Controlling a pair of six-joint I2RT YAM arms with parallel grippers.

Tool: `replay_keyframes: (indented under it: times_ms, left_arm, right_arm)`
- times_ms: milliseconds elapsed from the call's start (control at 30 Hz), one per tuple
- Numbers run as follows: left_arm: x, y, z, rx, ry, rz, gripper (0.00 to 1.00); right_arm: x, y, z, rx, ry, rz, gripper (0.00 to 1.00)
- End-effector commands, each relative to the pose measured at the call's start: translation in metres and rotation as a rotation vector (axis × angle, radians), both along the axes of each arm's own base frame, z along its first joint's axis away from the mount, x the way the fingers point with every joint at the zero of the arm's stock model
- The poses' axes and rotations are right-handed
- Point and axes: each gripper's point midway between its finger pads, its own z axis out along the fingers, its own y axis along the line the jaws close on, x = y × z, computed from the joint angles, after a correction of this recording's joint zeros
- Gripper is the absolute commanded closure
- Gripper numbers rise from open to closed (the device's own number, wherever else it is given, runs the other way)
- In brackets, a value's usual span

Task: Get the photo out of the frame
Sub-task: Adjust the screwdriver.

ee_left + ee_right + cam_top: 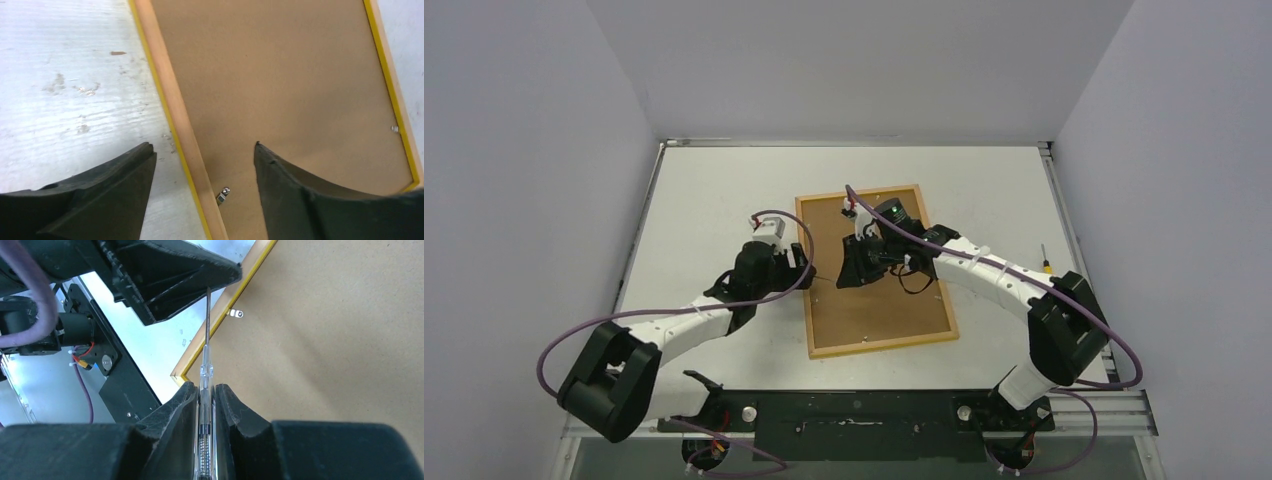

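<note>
The frame lies face down, its brown backing up and its light wood rim edged in yellow. The photo is hidden under the backing. My left gripper is open above the frame's left rim, one finger over the table and the other over the backing, with a small metal tab between them. My right gripper is shut on a clear-handled screwdriver. Its thin shaft points toward the left rim and ends under a left finger, close to a tab.
A small yellow-handled screwdriver lies on the table to the right of the frame. Another metal tab sits at the frame's far rim. Purple cables trail along both arms. Grey walls close in the white table on three sides.
</note>
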Motion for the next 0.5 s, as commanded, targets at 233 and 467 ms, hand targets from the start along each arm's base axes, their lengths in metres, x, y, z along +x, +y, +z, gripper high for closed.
replay_keyframes:
  times_ms: [233,467]
  left_arm:
    - [-0.004,0.014,0.047,-0.065,-0.182,0.056,0.16]
    - [-0.011,-0.014,0.051,-0.129,-0.193,-0.086,0.16]
  right_arm:
    - [0.023,-0.016,0.015,-0.021,-0.075,-0.103,0.95]
    - [0.013,-0.004,0.018,0.036,-0.050,-0.052,0.95]
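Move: Level with the right hand in height is nothing to meet; it holds the clear screwdriver pointing left and down. The metal clip on the frame's left rail lies about 4 cm ahead of that hand, 7 cm left and 12 cm below; the frame's near-left corner sits some 4 cm back, 7 cm left and 13 cm below. From the left hand, that clip is about 3 cm back, 2 cm right and 6 cm below, while the screwdriver tip is roughly 2 cm back, 3 cm right and 1 cm below. Drawing clear of the screwdriver tip, the left hand rises about 3.5 cm and backs off slightly, its fingers opening further and tilting up nearly 10 degrees. The right hand keeps its grip on the handle and shifts about 2 cm forward and to its right above the frame, turning slightly clockwise, then stays. ##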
